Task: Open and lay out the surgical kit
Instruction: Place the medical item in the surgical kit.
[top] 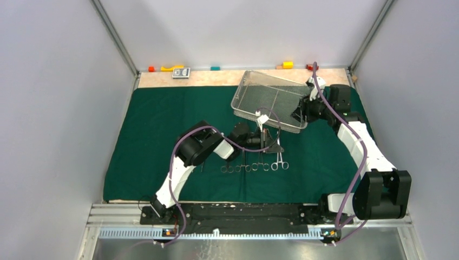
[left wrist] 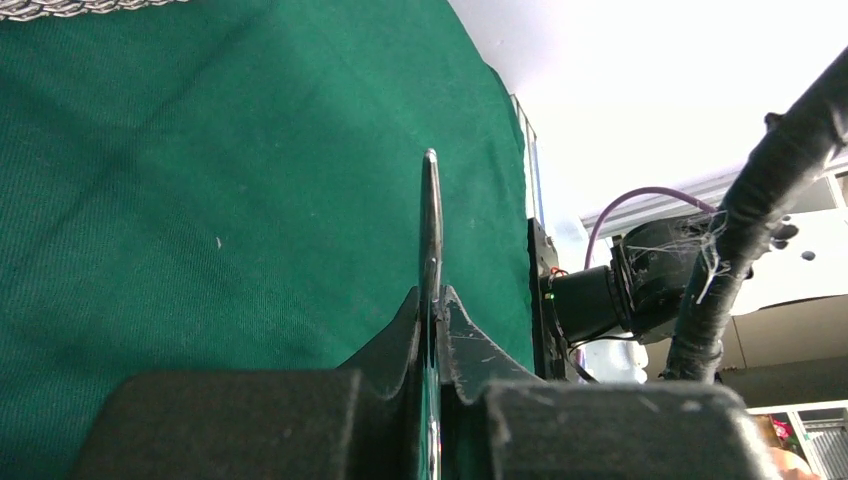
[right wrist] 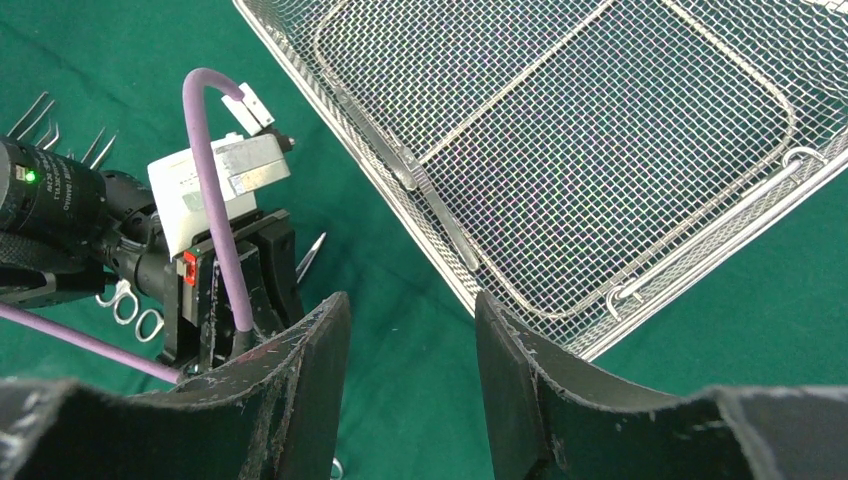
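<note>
The dark green cloth [top: 162,135] lies spread over the table. The silver wire-mesh tray [top: 254,86] rests on its far middle, with a slim steel instrument [right wrist: 435,205] lying along its wall. Several ring-handled instruments [top: 254,166] lie in a row on the cloth in front; their rings also show in the right wrist view [right wrist: 130,305]. My left gripper [top: 270,143] is shut on a ring-handled steel instrument [left wrist: 431,225], seen edge-on, just above the row's right end. My right gripper [top: 299,115] is open and empty over the cloth by the tray's near right corner [right wrist: 600,330].
Small coloured blocks [top: 172,68] and a small grey device [top: 181,72] sit along the bare wooden strip [top: 216,78] behind the cloth. More blocks [top: 287,64] lie at the back right. Grey walls close in both sides. The left arm's wrist [right wrist: 215,180] is close left of my right gripper.
</note>
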Action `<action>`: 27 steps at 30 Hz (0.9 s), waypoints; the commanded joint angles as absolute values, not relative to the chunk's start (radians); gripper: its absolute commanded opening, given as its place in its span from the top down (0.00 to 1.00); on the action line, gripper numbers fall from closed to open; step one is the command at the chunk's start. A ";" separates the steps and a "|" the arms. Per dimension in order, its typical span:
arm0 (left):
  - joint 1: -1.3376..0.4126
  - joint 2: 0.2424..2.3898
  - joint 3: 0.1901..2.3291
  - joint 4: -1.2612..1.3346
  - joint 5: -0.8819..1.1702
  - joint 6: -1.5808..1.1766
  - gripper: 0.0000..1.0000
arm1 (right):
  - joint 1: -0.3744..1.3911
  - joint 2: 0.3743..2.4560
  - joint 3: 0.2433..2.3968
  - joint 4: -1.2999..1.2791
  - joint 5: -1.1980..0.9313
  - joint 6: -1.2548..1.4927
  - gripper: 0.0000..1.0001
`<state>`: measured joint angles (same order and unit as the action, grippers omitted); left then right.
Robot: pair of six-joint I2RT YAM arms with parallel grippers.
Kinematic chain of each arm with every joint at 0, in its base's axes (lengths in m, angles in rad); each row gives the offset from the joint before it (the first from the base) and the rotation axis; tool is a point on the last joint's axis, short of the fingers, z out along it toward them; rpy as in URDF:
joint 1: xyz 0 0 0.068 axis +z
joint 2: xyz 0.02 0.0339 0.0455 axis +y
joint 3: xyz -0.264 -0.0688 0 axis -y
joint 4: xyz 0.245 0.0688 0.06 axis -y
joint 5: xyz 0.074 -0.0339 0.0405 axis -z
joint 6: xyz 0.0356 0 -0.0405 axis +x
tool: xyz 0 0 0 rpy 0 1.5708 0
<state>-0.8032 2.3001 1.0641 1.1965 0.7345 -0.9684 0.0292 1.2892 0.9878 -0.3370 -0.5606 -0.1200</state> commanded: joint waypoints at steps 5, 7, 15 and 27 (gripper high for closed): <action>-0.795 2.312 1.101 1.194 0.753 -0.936 0.86 | 0.018 1.274 0.982 -0.305 -0.586 -0.132 0.52; -0.795 2.310 1.103 1.184 0.753 -0.934 0.82 | 0.018 1.277 0.982 -0.304 -0.588 -0.132 0.52; -0.795 2.290 1.114 1.101 0.753 -0.884 0.75 | 0.018 1.279 0.977 -0.304 -0.598 -0.129 0.52; -0.796 2.260 1.157 0.953 0.746 -0.821 0.62 | 0.018 1.282 0.976 -0.307 -0.601 -0.127 0.52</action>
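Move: The spot on the cloth for the clamp the left hand still holds, at the right end of the row, is right below that hand, about 3 cm down and 2 cm back. The next clamp lies roughly 8 cm to the left and 2 cm back, another 14 cm to the left and 2 cm back; the wire tray's middle is about 17 cm ahead and 3 cm left. From the right hand, the spot is some 10 cm back, 6 cm left and 14 cm down. The clamp, held with its tip raised and its rings low towards the robot, is let go onto the cloth: the left fingers ease open from nearly shut to over a third. At first the hand hardly moves; then it sinks about 2 cm around the clamp, fingers still pointing right, their tips tilting down some 5 degrees. ##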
